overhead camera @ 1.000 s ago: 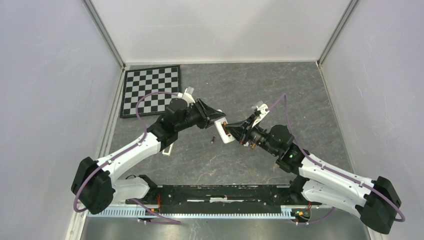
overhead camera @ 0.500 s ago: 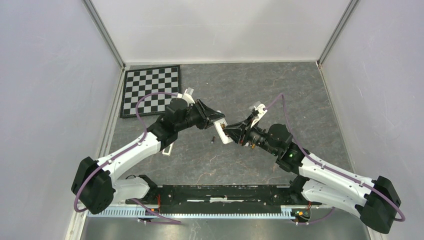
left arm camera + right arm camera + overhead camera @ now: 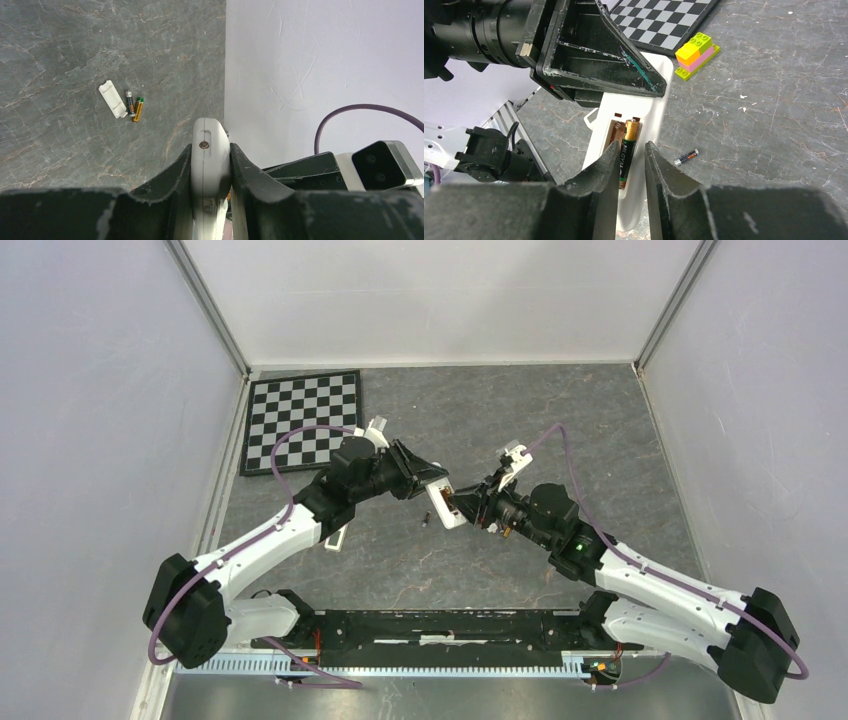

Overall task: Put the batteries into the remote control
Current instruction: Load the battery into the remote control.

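My left gripper [image 3: 425, 480] is shut on the white remote control [image 3: 447, 502] and holds it above the table. Its fingers clamp the remote's end [image 3: 211, 155] from both sides. The remote's open compartment [image 3: 616, 132] faces my right gripper [image 3: 631, 147]. One black and gold battery [image 3: 629, 145] lies in the right slot of the compartment. My right gripper's jaws stand slightly apart just over that battery, with nothing between them. Another battery [image 3: 686, 156] lies loose on the table under the remote. Two more batteries [image 3: 134, 106] rest beside the white battery cover [image 3: 113, 100].
A checkerboard [image 3: 303, 420] lies at the back left of the grey table [image 3: 600, 440]. A yellow, pink and green brick stack [image 3: 696, 56] sits next to it. Grey walls close in the left, right and back sides.
My right gripper has opened its jaws over the battery, which now lies in the remote's compartment. It has otherwise barely moved. The left arm holds still.
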`<state>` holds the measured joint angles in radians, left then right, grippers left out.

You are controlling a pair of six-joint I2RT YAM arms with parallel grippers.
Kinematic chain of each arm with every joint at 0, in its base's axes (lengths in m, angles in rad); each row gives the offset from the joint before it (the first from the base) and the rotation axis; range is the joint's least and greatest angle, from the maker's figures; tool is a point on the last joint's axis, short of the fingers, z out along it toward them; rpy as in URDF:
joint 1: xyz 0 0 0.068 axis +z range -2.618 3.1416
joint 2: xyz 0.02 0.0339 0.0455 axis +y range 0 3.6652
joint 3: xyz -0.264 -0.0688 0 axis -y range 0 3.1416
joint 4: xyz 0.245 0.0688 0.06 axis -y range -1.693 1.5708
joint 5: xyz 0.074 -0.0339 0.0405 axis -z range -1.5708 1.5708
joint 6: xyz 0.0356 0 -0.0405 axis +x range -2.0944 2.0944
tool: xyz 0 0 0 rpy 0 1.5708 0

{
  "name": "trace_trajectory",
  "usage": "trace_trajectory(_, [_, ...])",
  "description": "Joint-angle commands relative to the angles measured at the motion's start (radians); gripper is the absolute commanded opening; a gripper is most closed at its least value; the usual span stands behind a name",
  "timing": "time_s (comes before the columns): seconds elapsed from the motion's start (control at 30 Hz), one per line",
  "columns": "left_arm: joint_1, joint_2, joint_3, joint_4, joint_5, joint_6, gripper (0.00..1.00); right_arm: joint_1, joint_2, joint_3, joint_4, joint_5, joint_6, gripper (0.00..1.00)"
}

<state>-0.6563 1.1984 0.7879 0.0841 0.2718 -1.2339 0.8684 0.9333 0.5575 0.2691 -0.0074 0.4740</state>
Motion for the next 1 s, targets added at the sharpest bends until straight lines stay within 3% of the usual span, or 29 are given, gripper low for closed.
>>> trace_trajectory(0.0, [0.001, -0.022, 0.039, 0.048, 0.040, 0.008, 0.02, -0.002, 0.023, 0.031, -0.029, 0.029, -0.007, 0.28])
trace_trajectory(0.57, [0.003, -0.026, 0.063, -0.016, 0.020, 0.093, 0.02, -0.001, -0.009, 0.052, -0.036, 0.010, 0.003, 0.36])
trace_trajectory(0.97, [0.006, -0.057, 0.058, 0.016, -0.003, 0.239, 0.02, -0.004, -0.065, 0.028, -0.001, -0.045, 0.112, 0.68])
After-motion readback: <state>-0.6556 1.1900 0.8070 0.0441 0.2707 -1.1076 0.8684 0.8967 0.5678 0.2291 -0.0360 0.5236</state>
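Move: The battery in the held remote lies right at the right fingertips, about 1 cm ahead, 1 cm left and 1 cm below. From the right hand, a loose battery lies on the table some 9 cm ahead, 5 cm left and 20 cm below; the white battery cover is about 5 cm ahead, 11 cm right and 20 cm below. From the left hand, the battery in the remote is roughly 4 cm back, 2 cm right and 2 cm lower. Sinking barely half a centimetre at the battery in its slot, the right hand then turns round and backs away up and back, about 1.5 cm, while its fingers spread from a narrow gap to roughly twice that, coming free of the battery and the remote's edge. The left hand keeps its grip on the remote's end and tilts it some 5 degrees, almost in place. ##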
